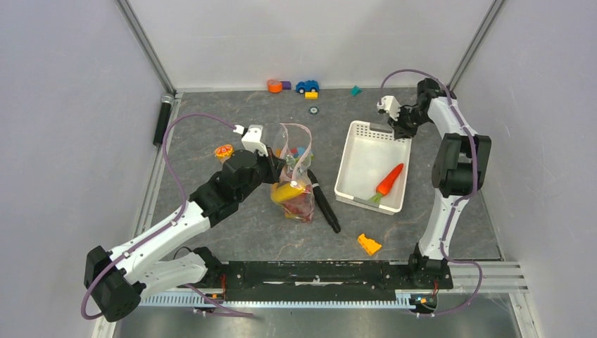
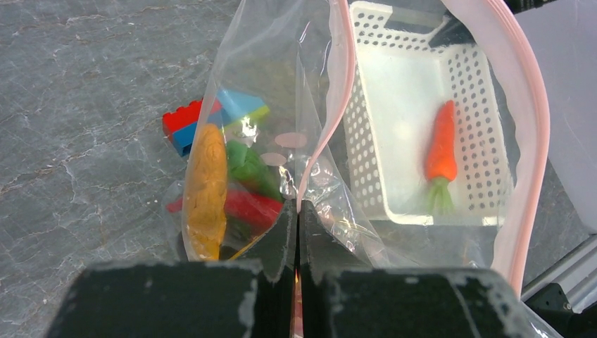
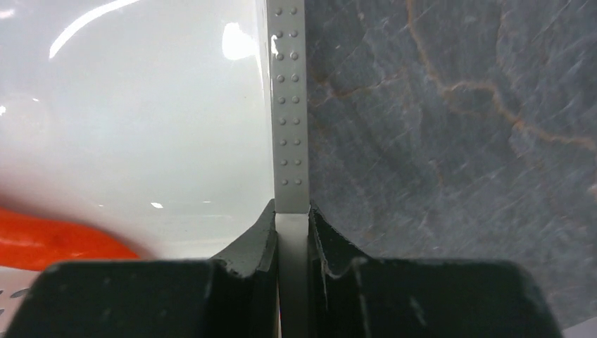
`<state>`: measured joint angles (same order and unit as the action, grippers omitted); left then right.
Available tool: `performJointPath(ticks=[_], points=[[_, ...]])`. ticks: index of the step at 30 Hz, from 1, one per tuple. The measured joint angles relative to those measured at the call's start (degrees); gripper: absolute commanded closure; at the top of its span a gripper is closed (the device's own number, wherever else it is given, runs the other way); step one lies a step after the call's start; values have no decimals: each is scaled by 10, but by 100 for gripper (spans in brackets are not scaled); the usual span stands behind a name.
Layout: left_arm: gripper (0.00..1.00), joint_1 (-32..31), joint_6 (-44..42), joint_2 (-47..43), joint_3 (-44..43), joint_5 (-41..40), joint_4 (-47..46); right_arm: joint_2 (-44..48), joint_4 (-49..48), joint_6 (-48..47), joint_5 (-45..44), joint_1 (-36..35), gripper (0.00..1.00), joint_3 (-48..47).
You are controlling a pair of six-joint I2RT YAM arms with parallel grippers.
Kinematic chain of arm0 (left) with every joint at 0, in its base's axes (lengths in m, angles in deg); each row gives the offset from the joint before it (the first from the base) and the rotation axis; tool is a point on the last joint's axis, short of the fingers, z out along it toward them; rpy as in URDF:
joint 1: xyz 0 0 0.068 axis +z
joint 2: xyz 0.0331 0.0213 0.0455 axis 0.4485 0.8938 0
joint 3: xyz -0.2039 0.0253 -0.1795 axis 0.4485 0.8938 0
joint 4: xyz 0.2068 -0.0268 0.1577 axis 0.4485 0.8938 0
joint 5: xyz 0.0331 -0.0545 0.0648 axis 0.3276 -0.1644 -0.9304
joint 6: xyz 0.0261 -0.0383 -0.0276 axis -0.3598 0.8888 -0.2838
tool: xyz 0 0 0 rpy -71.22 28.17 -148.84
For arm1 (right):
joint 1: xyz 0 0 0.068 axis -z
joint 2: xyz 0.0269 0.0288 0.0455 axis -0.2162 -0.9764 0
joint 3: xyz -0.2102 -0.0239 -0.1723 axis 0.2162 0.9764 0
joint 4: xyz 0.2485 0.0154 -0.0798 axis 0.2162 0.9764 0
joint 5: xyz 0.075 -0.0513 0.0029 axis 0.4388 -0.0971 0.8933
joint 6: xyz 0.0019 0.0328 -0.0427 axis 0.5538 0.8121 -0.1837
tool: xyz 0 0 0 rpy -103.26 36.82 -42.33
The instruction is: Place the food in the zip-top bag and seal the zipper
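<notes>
The zip-top bag [image 1: 296,179] stands at mid-table, mouth up, with yellow, red and green food [image 2: 211,190] inside. My left gripper [image 2: 297,211] is shut on the bag's pink zipper [image 2: 331,120] edge and holds the mouth up; from above the left gripper [image 1: 274,158] sits at the bag's left side. An orange carrot [image 1: 389,181] lies in the white lattice basket [image 1: 352,151]. The right gripper [image 3: 291,211] is shut on the basket's far wall [image 3: 288,105], near its back right corner [image 1: 394,127]. A small round orange-red toy [image 1: 224,151] lies left of the bag.
A black marker [image 1: 325,203] lies between bag and basket. An orange wedge block [image 1: 369,243] sits near the front. Coloured bricks [image 2: 186,123] rest behind the bag. Small toys [image 1: 307,86] line the back wall. A black cylinder [image 1: 162,120] lies at the left edge.
</notes>
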<state>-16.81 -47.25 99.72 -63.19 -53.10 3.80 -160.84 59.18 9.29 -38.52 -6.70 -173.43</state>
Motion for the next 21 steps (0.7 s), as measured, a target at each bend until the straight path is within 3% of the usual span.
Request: performJointPath(ticks=[2, 6, 7, 8, 9, 14, 21], points=[[98, 0, 0, 1, -1, 0, 2, -18, -1, -23, -9, -10, 78, -24], [98, 0, 0, 1, -1, -2, 4, -57, -22, -55, -43, -40, 55, -71], [98, 0, 0, 1, -1, -3, 4, -63, -38, -58, -56, -46, 46, -73], [98, 0, 0, 1, -1, -3, 4, -66, -59, -57, -62, -52, 18, -73], [98, 0, 0, 1, -2, -5, 5, -67, -75, -50, -65, -58, 2, -73], [98, 0, 0, 1, -6, -9, 10, 2, -235, 81, -57, -61, 2, 26], [98, 0, 0, -4, -6, -11, 12, 249, -436, 384, -101, -58, 2, 226]])
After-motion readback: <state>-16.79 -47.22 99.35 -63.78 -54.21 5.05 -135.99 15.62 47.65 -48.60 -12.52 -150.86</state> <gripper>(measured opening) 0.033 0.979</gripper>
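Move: The right hand is already shut on the basket's far rim, close to its right corner. The basket's middle lies about 11 cm back and 8 cm left of this hand, with the carrot on its floor some 15 cm back, 4 cm left and 5 cm down. The teal block is about 18 cm ahead and 13 cm left, the black microphone 20 cm back and 25 cm left. From the left hand, the basket's middle is about 8 cm ahead, 28 cm right and 17 cm below. Push the basket's far rim forward and somewhat left with the right gripper, which travels about 8 cm and turns slightly counter-clockwise, and open the fingers wide in the latter part of this push. Then lift clear of the rim by some 14 cm, drawing back about 4 cm while the wrist swings clockwise and the fingers tip up. Keep the left gripper shut on the bag's mouth, holding it up. ##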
